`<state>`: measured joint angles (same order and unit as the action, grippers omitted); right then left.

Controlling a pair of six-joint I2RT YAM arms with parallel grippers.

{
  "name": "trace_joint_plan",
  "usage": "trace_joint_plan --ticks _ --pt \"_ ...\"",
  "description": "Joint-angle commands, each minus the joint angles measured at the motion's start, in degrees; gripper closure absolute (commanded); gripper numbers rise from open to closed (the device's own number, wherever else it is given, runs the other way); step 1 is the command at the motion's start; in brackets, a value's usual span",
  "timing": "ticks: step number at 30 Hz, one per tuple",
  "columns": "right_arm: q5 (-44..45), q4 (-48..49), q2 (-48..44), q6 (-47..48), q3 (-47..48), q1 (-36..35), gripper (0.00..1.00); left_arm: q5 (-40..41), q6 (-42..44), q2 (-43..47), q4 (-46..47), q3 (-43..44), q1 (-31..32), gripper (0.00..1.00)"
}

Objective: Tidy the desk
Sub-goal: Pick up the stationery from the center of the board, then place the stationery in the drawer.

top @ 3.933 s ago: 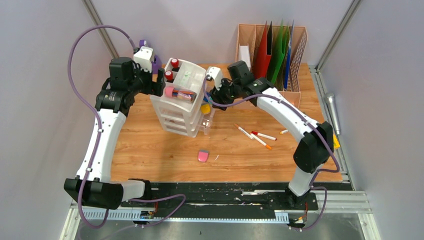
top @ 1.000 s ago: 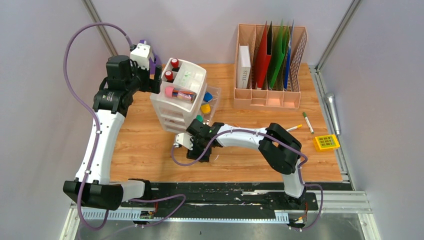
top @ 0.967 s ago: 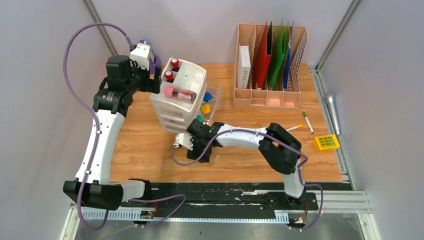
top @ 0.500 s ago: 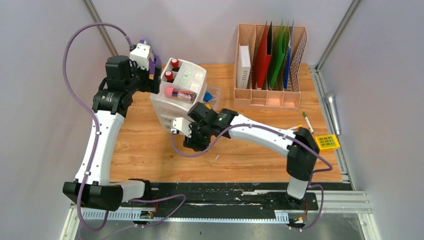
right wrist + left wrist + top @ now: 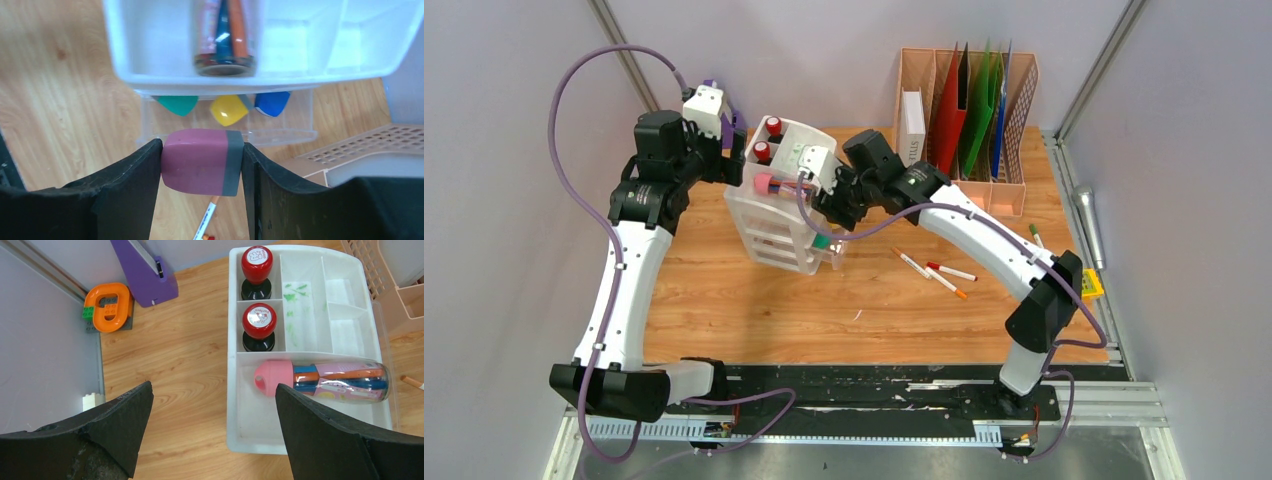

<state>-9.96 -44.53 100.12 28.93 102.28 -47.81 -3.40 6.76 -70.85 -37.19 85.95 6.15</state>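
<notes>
A white drawer organizer stands on the wood-grain desk. Its top tray holds two red stamps and a pink-capped tube of markers. My right gripper is shut on a pink-and-grey eraser. It hangs above the organizer's pulled-out clear drawer, which holds green, yellow and blue pieces. In the top view the right gripper sits at the organizer's right side. My left gripper is open with nothing between its jaws, over the tray's left edge.
A tan file rack with a book and coloured folders stands at the back right. Several markers lie right of the organizer. A yellow calculator sits at the right edge. A purple tape dispenser and orange block occupy the back left corner.
My right arm has risen from the desk in front of the organizer, carrying the eraser up and back to the organizer's right side. The left arm has not moved.
</notes>
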Motion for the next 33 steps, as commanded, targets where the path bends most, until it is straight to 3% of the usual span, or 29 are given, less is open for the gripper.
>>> trace_joint_plan --ticks 1,16,24,29,33 --pt "-0.42 1.26 3.73 0.37 3.56 2.88 0.75 0.05 -0.58 1.7 2.47 1.8 -0.39 0.0" --pt "-3.66 3.4 13.17 3.06 7.32 6.59 0.71 -0.29 -0.69 1.72 2.18 2.27 -0.44 0.0" --pt "-3.49 3.55 13.84 2.25 6.57 6.59 0.33 -0.11 -0.47 1.9 2.11 2.07 -0.38 0.0" --pt "-2.28 4.39 11.92 2.07 5.45 6.64 0.16 -0.33 -0.65 2.01 2.36 1.7 -0.43 0.0" --pt "-0.79 5.1 9.23 2.18 3.16 7.12 0.13 -0.45 -0.6 2.1 2.33 1.64 -0.39 0.0"
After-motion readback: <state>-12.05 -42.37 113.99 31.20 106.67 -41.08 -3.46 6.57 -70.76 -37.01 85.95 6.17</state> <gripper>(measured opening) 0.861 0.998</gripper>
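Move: The right hand already holds the pink stationery; the middle of the open clear drawer lies about 7 cm ahead, level left-right, some 14 cm below. In the drawer, green lies about 4 cm ahead and 4 cm left, yellow 8 ahead and 2 left, blue 12 ahead and 1 left. The pen jar is roughly 7 cm ahead, 9 left, 3 below. From the left hand the drawer is about 1 cm ahead, 22 right, 25 below. Right hand goes about 7 cm forward, sinking 8 cm over the clear drawer, then opens, releasing the pink stationery. ##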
